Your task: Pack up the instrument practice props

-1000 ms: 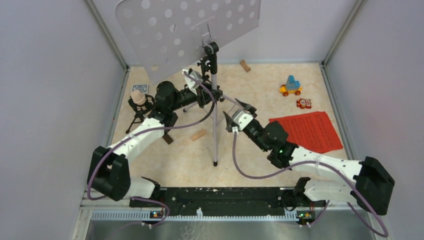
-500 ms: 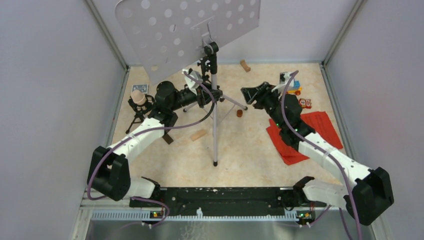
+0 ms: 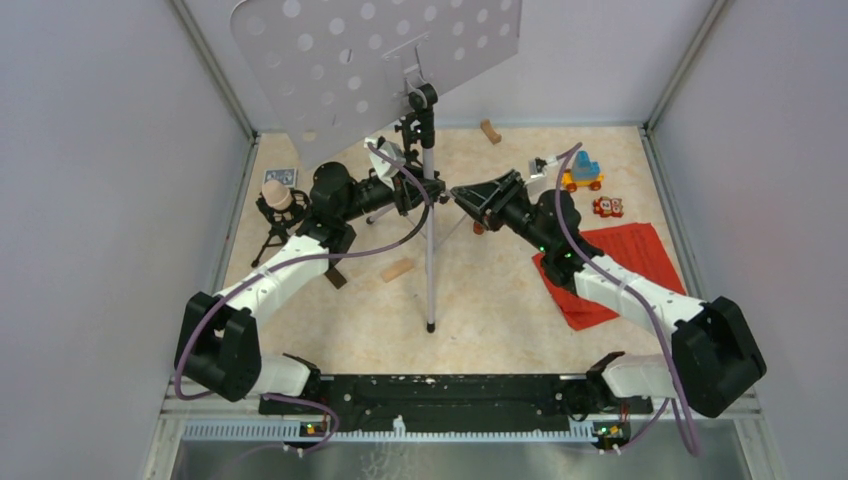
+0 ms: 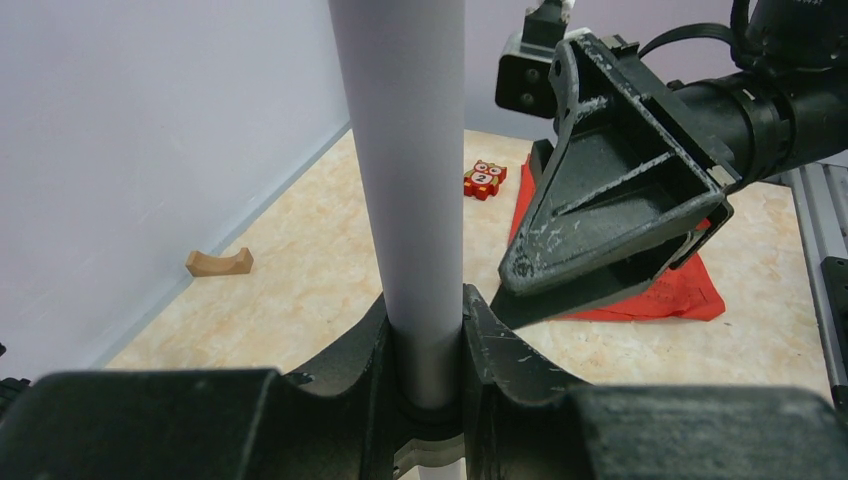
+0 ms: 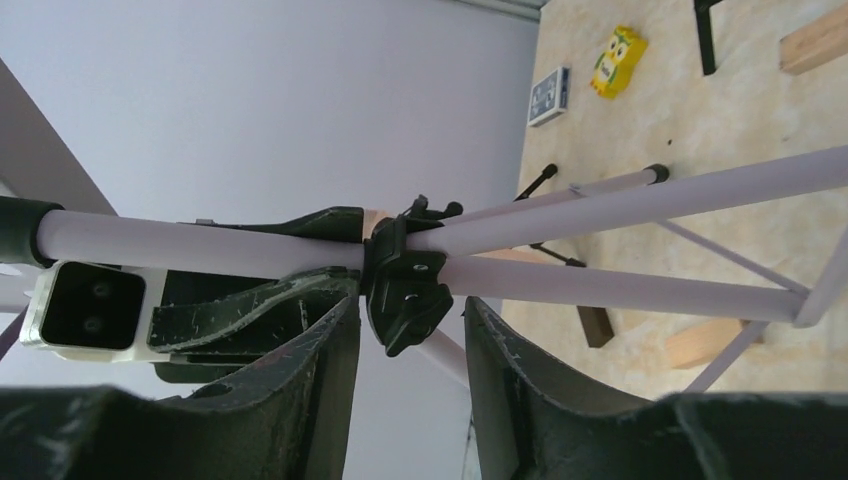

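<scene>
The music stand's white perforated desk (image 3: 370,60) towers at the back on a silver pole (image 3: 430,250) with splayed tripod legs. My left gripper (image 3: 424,190) is shut on that pole (image 4: 410,150), fingers pressed to both sides (image 4: 425,330). My right gripper (image 3: 468,200) comes in from the right, open, its fingers straddling the pole's black collar (image 5: 405,290) with a gap on each side (image 5: 410,330). A red cloth lies rumpled at the right under the right arm. A beige microphone (image 3: 278,198) stands on a small black tripod at the left.
A toy car and a small red owl figure sit at the back right. Wooden blocks lie at the back (image 3: 489,131) and by the pole (image 3: 397,269), with a dark block (image 3: 335,277) beside the left arm. A small card (image 3: 280,176) lies behind the microphone. Walls enclose three sides.
The right arm swung out to the back right, then in to the pole's collar, its jaws narrowing. The red cloth now looks rumpled. The left gripper has kept its hold unmoved.
</scene>
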Robot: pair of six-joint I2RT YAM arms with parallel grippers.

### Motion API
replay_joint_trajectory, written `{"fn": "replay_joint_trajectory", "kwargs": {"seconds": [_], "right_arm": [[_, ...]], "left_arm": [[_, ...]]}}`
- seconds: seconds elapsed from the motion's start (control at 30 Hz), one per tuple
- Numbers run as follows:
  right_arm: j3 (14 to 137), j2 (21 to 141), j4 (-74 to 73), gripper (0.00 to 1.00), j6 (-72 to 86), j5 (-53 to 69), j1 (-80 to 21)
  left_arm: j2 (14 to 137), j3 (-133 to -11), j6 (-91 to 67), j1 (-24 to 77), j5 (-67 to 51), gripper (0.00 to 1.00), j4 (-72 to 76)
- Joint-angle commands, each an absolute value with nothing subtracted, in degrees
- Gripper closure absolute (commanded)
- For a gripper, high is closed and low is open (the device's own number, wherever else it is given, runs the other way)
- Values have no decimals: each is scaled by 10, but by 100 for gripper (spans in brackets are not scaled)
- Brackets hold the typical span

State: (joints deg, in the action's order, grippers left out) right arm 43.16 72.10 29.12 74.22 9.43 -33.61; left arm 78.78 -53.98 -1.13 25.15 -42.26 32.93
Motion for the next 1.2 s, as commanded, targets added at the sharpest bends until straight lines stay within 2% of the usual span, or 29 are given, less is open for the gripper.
{"fn": "replay_joint_trajectory", "kwargs": {"seconds": [0.0,0.2,0.6,0.77,0.97,1.07,1.17], "right_arm": [[443,736,344,58,797,125,-349],[446,754,348,59,801,129,-354],[439,780,429,100,815,162,-357],[474,760,362,100,685,146,-370],[529,728,227,100,404,41,-428],[528,719,210,100,374,18,-430],[522,705,201,90,365,2,-431]], "left_arm": [[815,-534,40,258,-441,100,269],[817,-535,39,258,-445,100,268],[816,-535,41,258,-444,100,267],[817,-536,40,258,-446,100,267],[818,-537,40,258,-447,100,268],[818,-536,40,258,-445,100,267],[816,-536,40,258,-442,98,267]]}}
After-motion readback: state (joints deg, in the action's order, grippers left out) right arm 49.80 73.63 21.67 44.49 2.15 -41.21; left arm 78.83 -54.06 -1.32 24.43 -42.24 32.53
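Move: The black clamp knob of the music stand sits just off the open right fingertips, about 3 cm to their left, 1 cm back and 1 cm lower. The stand's pole runs upright behind it, some 5 cm left and 1 cm ahead of the right hand. The left gripper's fingers, already shut on the pole, are about 6 cm left, 1 cm ahead and 2 cm higher. From the left hand, the knob lies roughly 3 cm right, 2 cm back and 3 cm down. The right fingertips close on the clamp knob and pinch it, after the hand has eased about 3 cm left and slightly down to reach it. Staying there, the hand then rolls some 35 degrees about its own pointing line, counter-clockwise seen from behind the hand. The left hand keeps its hold on the pole against this. ##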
